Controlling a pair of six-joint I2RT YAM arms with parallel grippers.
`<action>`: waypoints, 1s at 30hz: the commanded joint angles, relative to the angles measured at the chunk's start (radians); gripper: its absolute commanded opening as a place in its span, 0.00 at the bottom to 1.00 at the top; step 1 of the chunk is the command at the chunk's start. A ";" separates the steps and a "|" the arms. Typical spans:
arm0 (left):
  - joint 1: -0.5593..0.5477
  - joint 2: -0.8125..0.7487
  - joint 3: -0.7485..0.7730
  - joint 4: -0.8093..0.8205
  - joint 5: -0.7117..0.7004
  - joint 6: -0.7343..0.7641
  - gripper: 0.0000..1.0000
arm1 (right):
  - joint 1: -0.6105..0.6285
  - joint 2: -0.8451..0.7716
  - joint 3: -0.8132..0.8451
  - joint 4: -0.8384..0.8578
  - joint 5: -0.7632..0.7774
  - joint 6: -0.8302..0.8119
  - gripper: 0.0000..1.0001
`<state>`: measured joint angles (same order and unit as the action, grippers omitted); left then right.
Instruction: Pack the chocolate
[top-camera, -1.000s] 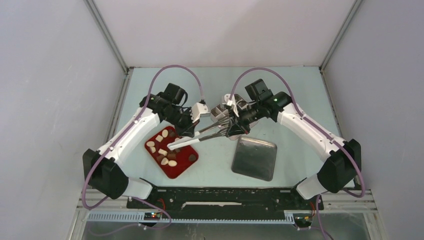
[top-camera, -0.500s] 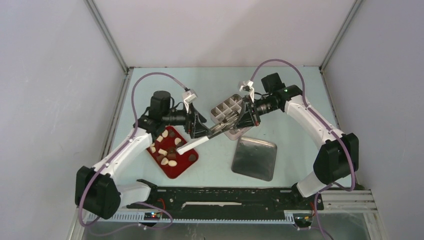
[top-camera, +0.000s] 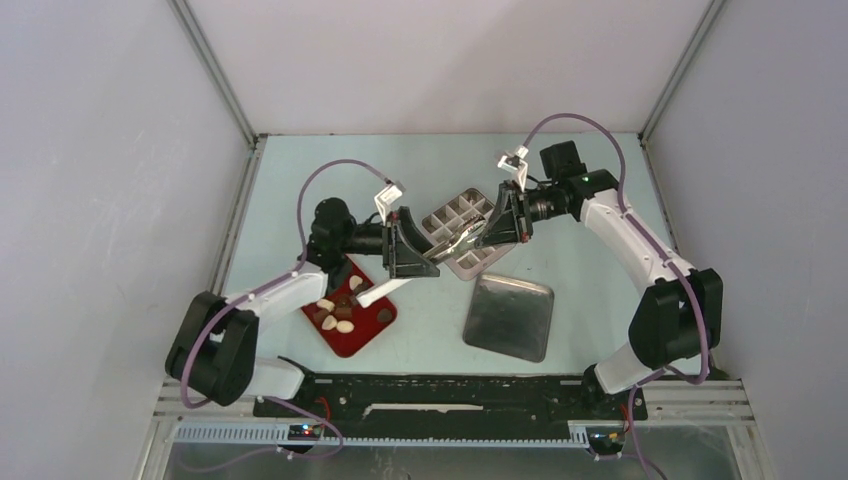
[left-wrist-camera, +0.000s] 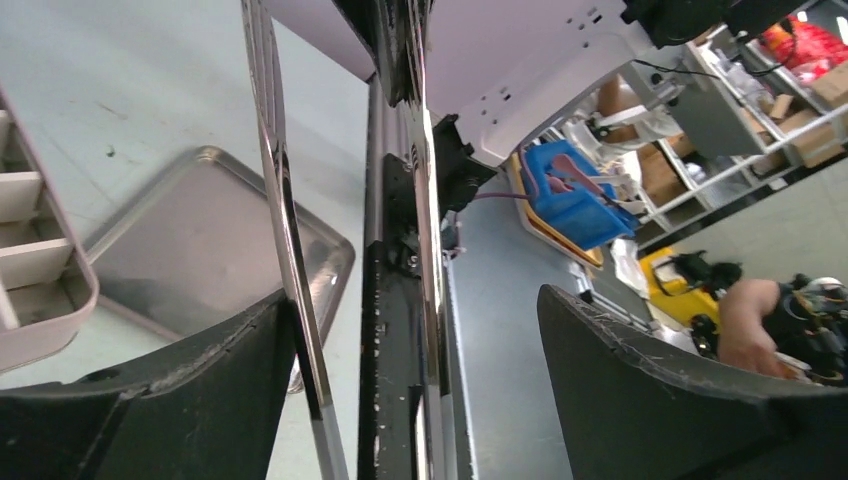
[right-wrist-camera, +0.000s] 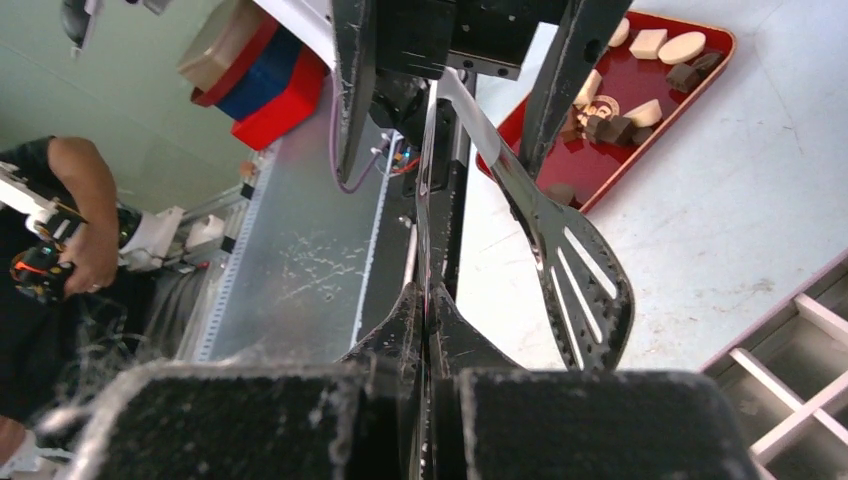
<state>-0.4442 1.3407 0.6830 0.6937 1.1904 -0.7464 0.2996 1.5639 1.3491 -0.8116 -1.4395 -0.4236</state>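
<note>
Chocolate (top-camera: 344, 326), cream ovals and dark lumps, lies in the red tray (top-camera: 357, 348) at front left; the right wrist view shows the pieces (right-wrist-camera: 680, 47) too. Metal tongs (top-camera: 447, 249) with a white handle end hang slantwise above the table between the arms. My right gripper (top-camera: 492, 228) is shut on one tong arm near its head (right-wrist-camera: 430, 300); the other slotted head (right-wrist-camera: 585, 290) spreads free. My left gripper (top-camera: 410, 250) is open, its fingers (left-wrist-camera: 150, 400) wide on either side of both tong arms (left-wrist-camera: 285, 230). One tong arm rests against the left finger.
A pale divided box (top-camera: 462, 235) stands behind the tongs, beneath my right gripper. A flat metal lid (top-camera: 510, 315) lies at front right. The black rail with the arm bases runs along the near edge.
My left gripper has let go of the tongs and opened wide, its wrist turning as the arm moved up and toward the middle. The right arm shifted right, still gripping the tongs.
</note>
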 joint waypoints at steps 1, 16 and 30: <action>-0.021 0.049 -0.005 0.260 0.125 -0.206 0.86 | -0.035 -0.060 -0.004 0.068 -0.066 0.013 0.00; -0.018 0.247 0.047 0.895 0.205 -0.722 0.42 | -0.058 -0.083 -0.073 0.090 -0.036 -0.003 0.00; -0.010 0.330 0.138 0.896 0.202 -0.818 0.23 | -0.076 -0.149 -0.097 0.116 0.207 0.020 0.44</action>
<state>-0.4469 1.6760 0.7563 1.4433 1.3682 -1.5318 0.2481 1.4715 1.2545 -0.7433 -1.3884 -0.3958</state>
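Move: The tongs already run between the wide-open left fingers, their middle about 1 cm back and 1 cm left of that hand at its own height. The compartment box lies roughly 12 cm ahead, 9 cm right and 18 cm below; the red chocolate tray is some 19 cm left, 3 cm back. From the right hand, shut on the head end, the tongs' middle is about 11 cm left and 5 cm back; the metal tray lies 7 cm right, 8 cm back, 20 cm below. Hold the left gripper nearly in place, drifting only about 1 cm back and up, and turn it some 20 degrees (forward side dipping, fingertips swinging clockwise) while its fingers close from wide open to pinch both arms of the tongs. Ease the right hand about 1.5 cm to its right, still holding the head, then open its fingers about a third to let go. ##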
